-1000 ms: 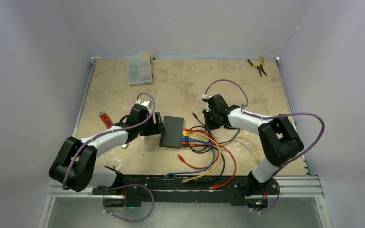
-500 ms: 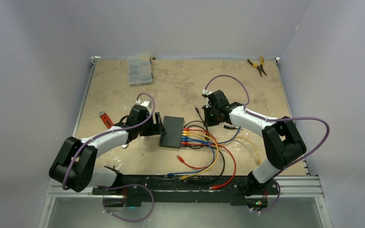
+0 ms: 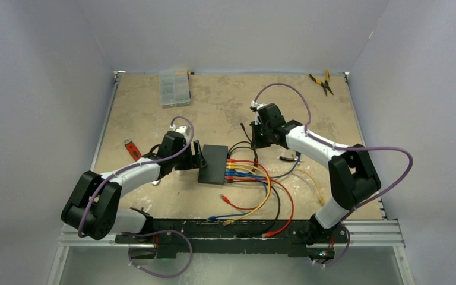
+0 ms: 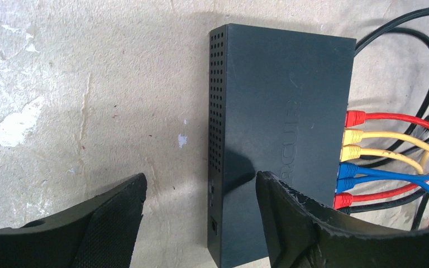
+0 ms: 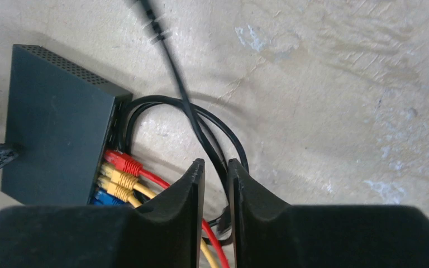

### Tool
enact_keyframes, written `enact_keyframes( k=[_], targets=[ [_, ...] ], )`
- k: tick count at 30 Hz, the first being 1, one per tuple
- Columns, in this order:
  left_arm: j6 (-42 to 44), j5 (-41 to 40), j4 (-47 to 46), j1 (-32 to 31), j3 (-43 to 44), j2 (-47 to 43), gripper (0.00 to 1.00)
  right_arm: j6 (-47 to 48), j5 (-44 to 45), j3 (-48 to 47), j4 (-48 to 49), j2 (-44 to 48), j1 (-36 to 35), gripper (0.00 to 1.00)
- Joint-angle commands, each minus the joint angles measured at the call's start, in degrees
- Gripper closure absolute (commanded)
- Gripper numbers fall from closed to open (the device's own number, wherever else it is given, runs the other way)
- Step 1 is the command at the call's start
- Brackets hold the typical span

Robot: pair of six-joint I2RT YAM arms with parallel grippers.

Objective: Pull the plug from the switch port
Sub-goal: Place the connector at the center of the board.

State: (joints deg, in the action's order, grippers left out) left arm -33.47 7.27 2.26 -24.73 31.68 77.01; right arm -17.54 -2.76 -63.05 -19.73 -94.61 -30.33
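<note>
The black switch point(image 3: 214, 164) lies flat mid-table, with red, yellow and blue plugs point(image 4: 351, 146) in its right edge. My left gripper point(image 3: 197, 155) is open at the switch's left edge point(image 4: 200, 178), one finger over the switch's top point(image 4: 279, 111) and the other over the table. My right gripper point(image 3: 257, 138) is right of and behind the switch point(image 5: 56, 145). Its jaws point(image 5: 217, 164) are shut on a black cable point(image 5: 173, 72). That cable's plug end point(image 3: 241, 126) hangs free in the air, out of the switch.
A clear compartment box point(image 3: 174, 88) sits at the back left and yellow-handled pliers point(image 3: 322, 83) at the back right. A red-handled tool point(image 3: 132, 148) lies behind my left arm. Loose coloured cables point(image 3: 255, 205) loop toward the front edge.
My right gripper has moved up and toward the back with the black cable, carrying its free plug end farther from the switch. The left arm has not moved, but the switch has shifted slightly left.
</note>
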Motion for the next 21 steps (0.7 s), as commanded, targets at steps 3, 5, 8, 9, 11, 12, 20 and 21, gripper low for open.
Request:
enact_keyframes(
  k=[3, 5, 8, 9, 11, 12, 20, 21],
  targets=[
    [-0.10, 0.64, -1.12, 0.39, -0.91, -0.13, 0.29, -0.57, 2.12, -2.40, 2.58, -1.63, 0.87, 0.56],
    [-0.13, 0.74, -1.12, 0.39, -0.78, -0.11, 0.29, -0.74, 1.64, -1.37, 2.78, -1.53, 1.56, 0.51],
    [0.07, 0.75, -1.12, 0.39, -0.58, -0.04, 0.29, -0.68, 0.83, 0.96, 3.42, -0.73, 2.57, 0.47],
    [0.17, 0.74, -1.04, 0.39, -0.49, 0.05, 0.29, -0.58, 0.88, 1.67, 3.46, -0.67, 2.70, 0.46],
    [0.37, 0.73, -1.03, 0.39, -0.34, 0.20, 0.29, -0.40, 0.92, 2.92, 3.58, -0.87, 2.90, 0.45],
    [0.34, 0.73, -1.10, 0.39, -0.32, 0.32, 0.29, -0.26, 0.92, 3.52, 3.67, -1.17, 2.90, 0.45],
    [0.41, 1.26, -1.38, 0.39, -0.31, 1.17, 0.29, 1.14, 2.52, 4.10, 5.92, -7.14, 2.90, 0.46],
    [0.38, 1.26, -1.38, 0.39, -0.31, 1.08, 0.29, 1.11, 3.50, 3.77, 5.94, -7.96, 2.76, 0.47]
  ],
)
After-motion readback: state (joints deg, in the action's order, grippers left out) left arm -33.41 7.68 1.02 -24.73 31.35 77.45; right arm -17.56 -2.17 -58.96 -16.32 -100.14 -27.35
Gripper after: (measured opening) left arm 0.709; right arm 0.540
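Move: The right hand, still around the black cable, has the near black plug about 4 cm back, 2 cm right and 7 cm below. The cable's far end sticks out some 5 cm ahead and 4 cm left, nearly as high as the fingers. The switch is roughly 12 cm left and 5 cm back, its nearest red plug 6 cm left and 4 cm back. From the left hand, the near plug lies 17 cm right and 1 cm ahead. The right fingers open from nearly shut to about half wide and let go of the black cable while the hand carries on about 1 cm forward. Then the hand sinks some 5 cm, easing back and about 3 cm to the right with a slight downward tilt of the tips, to bring the open fingers low over the near black plug. ##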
